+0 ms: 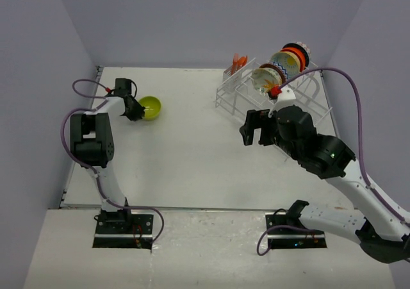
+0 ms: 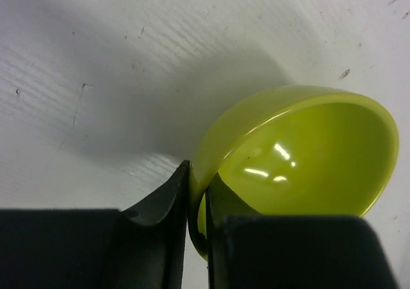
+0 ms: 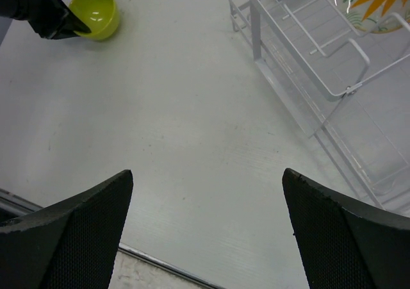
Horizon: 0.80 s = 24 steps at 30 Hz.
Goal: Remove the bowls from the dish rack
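The lime green bowl (image 1: 151,107) is at the far left of the table, its near rim pinched between the fingers of my left gripper (image 1: 136,109). In the left wrist view the gripper (image 2: 198,173) is shut on the bowl's wall (image 2: 307,154), and the bowl is tilted close to the table. The white dish rack (image 1: 234,91) stands at the back right and holds several bowls on edge: a white floral one (image 1: 264,77), a yellow-centred one (image 1: 285,61) and an orange-red one (image 1: 296,53). My right gripper (image 1: 253,127) hangs open and empty in front of the rack (image 3: 307,58).
Orange utensils (image 1: 239,61) stand in the rack's corner basket. The right wrist view shows bare table under my right gripper (image 3: 208,173), the table's near edge (image 3: 160,263), the green bowl (image 3: 96,10) and the floral bowl (image 3: 371,0).
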Tool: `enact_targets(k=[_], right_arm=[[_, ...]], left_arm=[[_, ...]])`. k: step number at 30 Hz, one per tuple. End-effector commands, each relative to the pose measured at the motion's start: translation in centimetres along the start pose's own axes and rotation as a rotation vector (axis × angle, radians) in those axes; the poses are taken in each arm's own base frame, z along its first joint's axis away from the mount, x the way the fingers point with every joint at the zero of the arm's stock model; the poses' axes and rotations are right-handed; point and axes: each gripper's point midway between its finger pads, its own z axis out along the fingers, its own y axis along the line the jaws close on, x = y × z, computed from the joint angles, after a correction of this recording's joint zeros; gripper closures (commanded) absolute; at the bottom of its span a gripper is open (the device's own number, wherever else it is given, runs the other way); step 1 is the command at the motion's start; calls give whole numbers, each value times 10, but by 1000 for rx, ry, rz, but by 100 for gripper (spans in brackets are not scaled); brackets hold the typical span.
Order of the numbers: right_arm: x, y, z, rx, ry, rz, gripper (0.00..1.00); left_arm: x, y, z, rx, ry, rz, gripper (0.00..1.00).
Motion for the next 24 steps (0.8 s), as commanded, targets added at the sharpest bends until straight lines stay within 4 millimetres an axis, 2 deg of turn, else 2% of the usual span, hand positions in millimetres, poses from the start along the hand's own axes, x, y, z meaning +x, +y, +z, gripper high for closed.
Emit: enact_targets(k=[1,2,4,5,6,7,9,10,11,12,13,14,15,17,18,20,21,22,24], right_arm=[[-5,-5,1,-3,-2,-13,1],[-7,-5,2,-7,-2,-17,1],[-14,-9,1,0,-11,-14,1],[-16,-10,4,8,-9,-28,1],[-19,-13,5,24,-14,-36,1],[-28,-16,4,42,-33,-38,1],[-37,-30,11,132,-38,-86,1],[-51,-33,8,165,-70,-92,1],[-59,-41,9,215,-83,-122,1],[-67,-56,15,328,-96,-147,1],[-79,-62,13,381,-119,-165,2],[-87,-72,14,445,-119,-236,3],[-95,-85,21,565,-125,-286,9],[-114,-92,28,646,-128,-448,14],[-117,-98,32,680,-116,-480,15],[-127,-98,43,687,-92,-532,21],[-137,-100,42,690,-106,-525,26],[-138,-100,51,679,-90,-548,27],[-149,-103,54,703,-93,-597,32]], left_arm=[[-1,0,5,29,2,-71,83],[-3,2,4,29,-6,-80,78],[-7,4,-2,36,-16,-91,56],[-11,5,-6,39,-19,-100,41],[-14,6,-10,38,-28,-101,13],[-21,3,-25,50,-50,-102,1],[-37,-1,-49,58,-109,-83,0],[-50,-9,-79,93,-163,-72,0],[-59,-13,-99,112,-201,-42,0],[-71,-17,-139,147,-268,-22,0],[-76,-21,-162,175,-310,2,0],[-77,-23,-183,200,-344,29,0],[-76,-25,-226,265,-417,81,0],[-58,-28,-262,324,-471,171,0],[-39,-17,-281,359,-498,197,0],[-6,-13,-288,398,-492,281,0],[14,5,-283,382,-482,294,0],[25,12,-280,387,-474,317,0],[41,30,-276,367,-481,370,0]])
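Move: The left hand still pinches the green bowl by its left rim, the bowl's middle about 4 cm to the right, 1 cm ahead and a couple of centimetres lower. From the right hand, empty and open, the flowered bowl in the rack is some 26 cm ahead, 10 cm right and 13 cm below. Of that bowl, the zigzag bowl is 3 cm farther out and 4 cm right, the sun bowl 7 cm farther and 9 cm right, and the cutlery holder 8 cm beyond and 11 cm left. Barely sinking at first, the left hand spreads its fingers wide to let go of the green bowl's rim, then rises some 30 cm and swings back towards its base, fingertips tipping up. Forward, with some right and a little up, the right hand goes about 15 cm towards the flowered bowl, rolling roughly 40 degrees with its left side down and partly closing its still empty fingers. ##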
